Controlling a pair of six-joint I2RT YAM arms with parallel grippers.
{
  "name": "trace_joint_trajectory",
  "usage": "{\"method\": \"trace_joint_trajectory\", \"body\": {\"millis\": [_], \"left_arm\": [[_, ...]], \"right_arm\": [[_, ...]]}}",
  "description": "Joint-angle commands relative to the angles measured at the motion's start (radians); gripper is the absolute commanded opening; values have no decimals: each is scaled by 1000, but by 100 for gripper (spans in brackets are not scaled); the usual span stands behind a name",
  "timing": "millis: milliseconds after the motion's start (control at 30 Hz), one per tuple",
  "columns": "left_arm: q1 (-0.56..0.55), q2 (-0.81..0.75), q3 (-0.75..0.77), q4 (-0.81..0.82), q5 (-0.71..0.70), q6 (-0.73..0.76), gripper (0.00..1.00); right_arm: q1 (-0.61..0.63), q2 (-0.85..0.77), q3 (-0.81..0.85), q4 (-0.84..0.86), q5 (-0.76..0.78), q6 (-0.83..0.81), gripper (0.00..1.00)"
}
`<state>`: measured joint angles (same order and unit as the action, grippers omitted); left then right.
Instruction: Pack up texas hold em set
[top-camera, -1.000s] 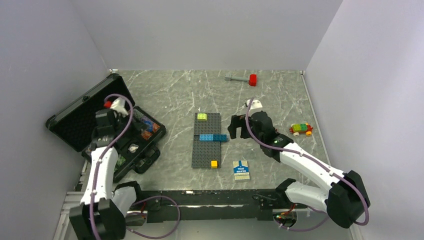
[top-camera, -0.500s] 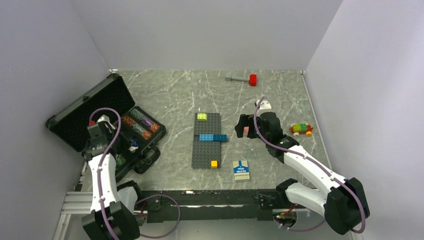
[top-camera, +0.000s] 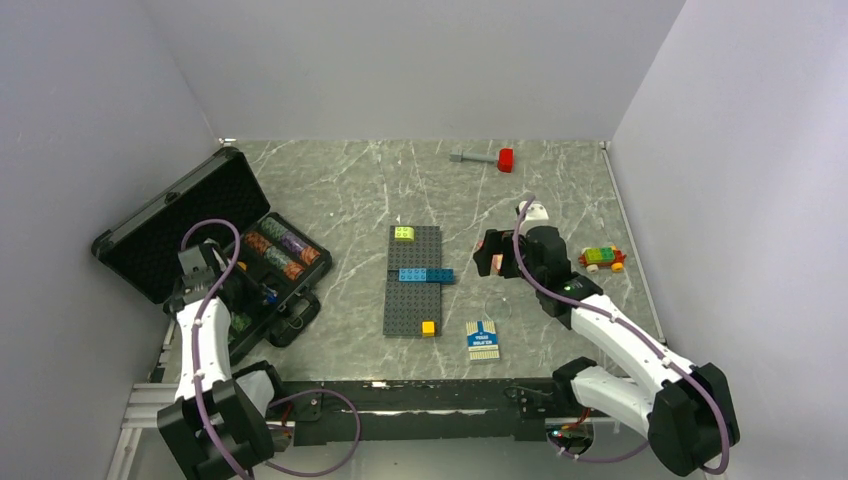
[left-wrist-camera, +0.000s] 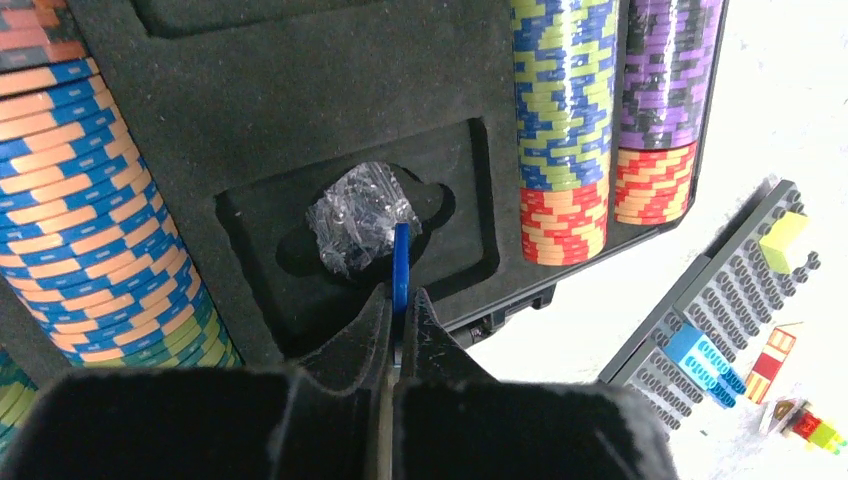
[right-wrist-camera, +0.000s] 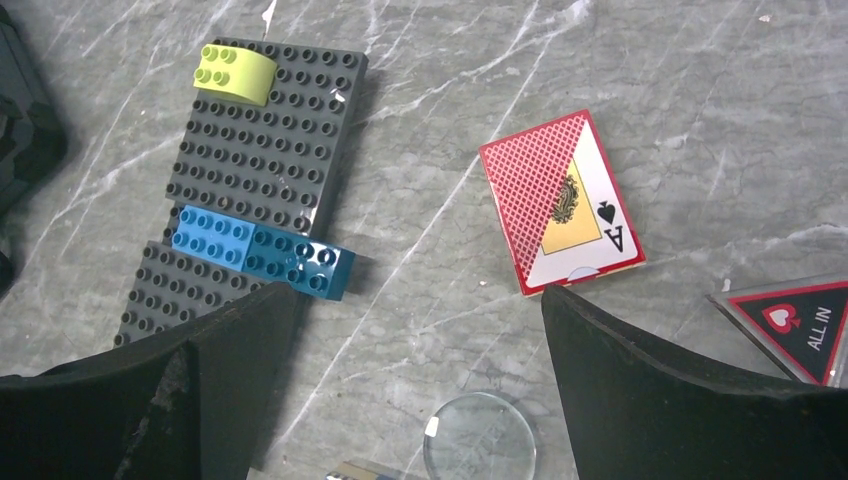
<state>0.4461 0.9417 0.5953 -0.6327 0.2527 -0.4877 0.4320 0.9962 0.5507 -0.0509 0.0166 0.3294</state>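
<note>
The black case lies open at the left, with chip stacks in its foam slots. My left gripper is shut on a thin blue button, held on edge over a foam pocket that holds a small plastic-wrapped bundle. My right gripper hangs open over the table right of the baseplate. Just beyond its fingers lies the pink card pack. A red-triangle "ALL IN" button lies to the right. The blue-white card pack rests near the front edge.
A dark grey baseplate with coloured bricks lies mid-table. A clear round disc sits under my right gripper. A red-headed hammer lies at the back, and a small brick car at the right.
My left arm has drawn back and come down over the case's foam pocket. My right gripper has shifted a little to the right, staying open.
</note>
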Motion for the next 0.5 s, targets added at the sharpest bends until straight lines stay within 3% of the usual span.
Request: {"method": "trace_joint_trajectory", "body": {"millis": [0, 200, 467], "left_arm": [[10, 18, -9, 17, 1, -19, 3], [27, 28, -14, 30, 19, -19, 15], [36, 57, -1, 15, 14, -6, 42]], "right_arm": [[-8, -35, -13, 46, -12, -1, 99], [-15, -45, -19, 46, -12, -2, 99], [-18, -53, -24, 46, -39, -3, 99]]}}
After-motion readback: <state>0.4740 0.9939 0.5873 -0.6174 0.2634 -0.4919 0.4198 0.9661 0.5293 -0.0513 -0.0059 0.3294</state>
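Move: The left hand holds the blue SMALL BLIND chip on edge over the poker case; the recess with the crumpled plastic lies about 2 cm ahead, 2 cm left and some 5 cm below. From this hand, the nearer blue-yellow and red chip stack is centred about 12 cm ahead and 1 cm right, and the peach-blue stack about 4 cm back and 9 cm left. From the right hand, the recess is roughly 54 cm left and 5 cm back, about 9 cm lower. The left hand stays over the card recess and sinks slowly, only about 1 cm, with its wrist barely turning and its fingers still slanting forward and down. As it sinks, the shut fingers spread to a bit more than a third of their full opening, ending their pinch on the blue SMALL BLIND chip to let it go into the recess above the crumpled plastic. ##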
